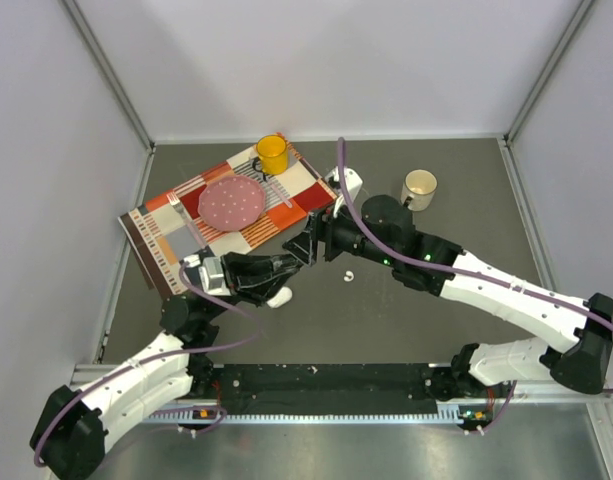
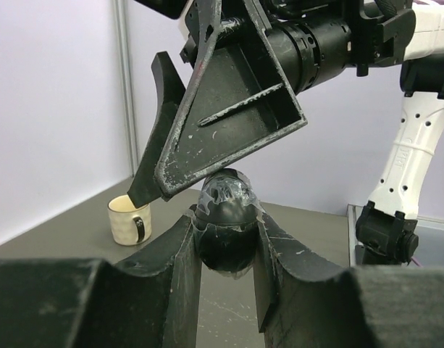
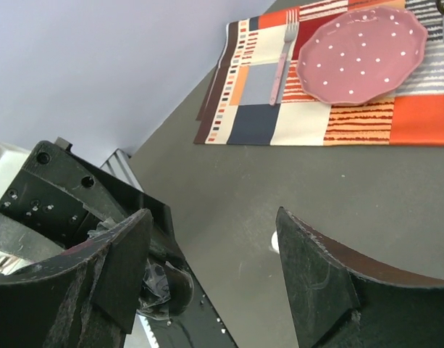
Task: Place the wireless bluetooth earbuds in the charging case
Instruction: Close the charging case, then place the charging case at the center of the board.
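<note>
My left gripper (image 2: 227, 217) is shut on a black oval charging case (image 2: 226, 235), held upright above the table and partly covered in crinkled clear film. My right gripper (image 3: 213, 217) is open. One of its fingers (image 2: 229, 123) hangs just over the top of the case, and nothing sits between its jaws. From the right wrist the same case (image 3: 166, 286) shows beside the left-hand finger. In the top view both grippers (image 1: 301, 262) (image 1: 314, 248) meet at mid-table. A white earbud (image 1: 348, 275) lies on the dark table to their right. No black earbuds show.
A white oval case (image 1: 279, 297) lies under the left arm. A striped placemat (image 1: 176, 225) at the back left carries a pink plate (image 1: 231, 202), a fork (image 3: 282, 54) and a yellow cup (image 1: 272, 153). A cream mug (image 1: 419, 186) stands at the back right.
</note>
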`<move>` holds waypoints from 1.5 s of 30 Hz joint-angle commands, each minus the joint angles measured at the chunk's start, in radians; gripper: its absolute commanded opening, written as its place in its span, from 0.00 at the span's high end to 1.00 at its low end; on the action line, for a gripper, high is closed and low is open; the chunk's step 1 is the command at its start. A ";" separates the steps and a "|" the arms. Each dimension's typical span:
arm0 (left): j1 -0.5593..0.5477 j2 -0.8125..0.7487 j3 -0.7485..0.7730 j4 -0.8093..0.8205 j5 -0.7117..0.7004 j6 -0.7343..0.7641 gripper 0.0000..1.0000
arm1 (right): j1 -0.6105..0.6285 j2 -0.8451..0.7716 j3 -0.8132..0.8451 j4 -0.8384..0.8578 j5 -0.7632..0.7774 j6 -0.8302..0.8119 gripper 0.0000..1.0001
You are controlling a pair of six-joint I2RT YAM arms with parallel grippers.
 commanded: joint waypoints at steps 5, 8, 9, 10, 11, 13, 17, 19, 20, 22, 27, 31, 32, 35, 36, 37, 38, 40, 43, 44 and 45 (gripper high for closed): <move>0.005 -0.031 0.031 -0.094 -0.092 0.004 1.00 | -0.006 -0.044 -0.096 -0.054 0.198 0.129 0.20; 0.005 -0.045 0.043 -0.166 -0.164 -0.005 1.00 | -0.012 -0.069 -0.114 -0.062 0.336 0.161 0.18; 0.005 -0.048 0.048 -0.227 -0.179 -0.002 1.00 | -0.017 -0.082 -0.117 -0.068 0.371 0.174 0.18; 0.005 -0.054 0.054 -0.250 -0.182 0.009 1.00 | -0.025 -0.090 -0.122 -0.072 0.385 0.186 0.18; 0.005 -0.056 0.060 -0.267 -0.184 0.021 1.00 | -0.031 -0.095 -0.125 -0.078 0.393 0.192 0.17; 0.005 -0.062 0.063 -0.287 -0.207 0.033 1.00 | -0.063 -0.110 -0.140 -0.086 0.381 0.210 0.17; 0.005 -0.086 0.115 -0.414 -0.242 0.053 1.00 | -0.144 -0.127 -0.173 -0.097 0.323 0.241 0.17; 0.005 -0.079 0.157 -0.571 -0.274 0.056 1.00 | -0.187 -0.138 -0.188 -0.103 0.287 0.250 0.17; 0.005 -0.066 0.225 -0.656 -0.290 0.040 1.00 | -0.198 -0.142 -0.191 -0.103 0.281 0.249 0.17; 0.005 -0.019 0.295 -0.785 -0.325 0.032 1.00 | -0.221 -0.155 -0.203 -0.104 0.278 0.243 0.16; 0.005 0.059 0.355 -0.800 -0.294 -0.060 1.00 | -0.236 -0.194 -0.211 -0.103 0.260 0.220 0.14; 0.006 0.131 0.349 -0.744 -0.296 -0.141 1.00 | -0.235 -0.263 -0.241 -0.071 0.221 0.099 0.01; 0.005 0.148 0.368 -0.755 -0.290 -0.155 1.00 | -0.235 -0.282 -0.258 -0.046 0.214 0.080 0.01; 0.006 0.216 0.404 -0.795 -0.294 -0.220 1.00 | -0.235 -0.372 -0.344 0.061 0.242 0.037 0.01; 0.008 0.234 0.410 -0.798 -0.291 -0.247 1.00 | -0.235 -0.406 -0.370 0.067 0.270 0.052 0.01; 0.012 0.266 0.416 -0.793 -0.284 -0.261 1.00 | -0.235 -0.418 -0.380 0.057 0.296 0.060 0.01; 0.015 0.283 0.425 -0.786 -0.276 -0.278 1.00 | -0.236 -0.429 -0.386 0.051 0.325 0.060 0.01; 0.031 0.338 0.433 -0.763 -0.254 -0.327 1.00 | -0.236 -0.443 -0.386 0.015 0.326 0.036 0.01; 0.060 0.433 0.464 -0.732 -0.215 -0.391 1.00 | -0.236 -0.438 -0.364 -0.051 0.329 0.030 0.01; 0.066 0.458 0.468 -0.720 -0.204 -0.408 1.00 | -0.236 -0.437 -0.363 -0.061 0.321 0.030 0.01; 0.070 0.484 0.473 -0.703 -0.196 -0.439 1.00 | -0.236 -0.434 -0.357 -0.071 0.316 0.030 0.01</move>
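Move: My left hand holds the closed black charging case. The bare table it is brought down towards is about 14 cm ahead, 4 cm right and 30 cm below. At that depth the white case lies 8 cm ahead and 5 cm left, the white earbuds 20 cm ahead, 8 cm right and 14 cm ahead, 11 cm right. From my right hand the charging case is some 4 cm back, 1 cm left and 1 cm below, against a finger. My right finger comes off the charging case's lid and I swing that hand away, about 16 cm right, forward and down before drawing partly back and up, turning clockwise and opening wide. My left hand keeps its grip, carrying the case forward and, mainly late, down about 10 cm, tipping its fingers from upward to slightly below level. ##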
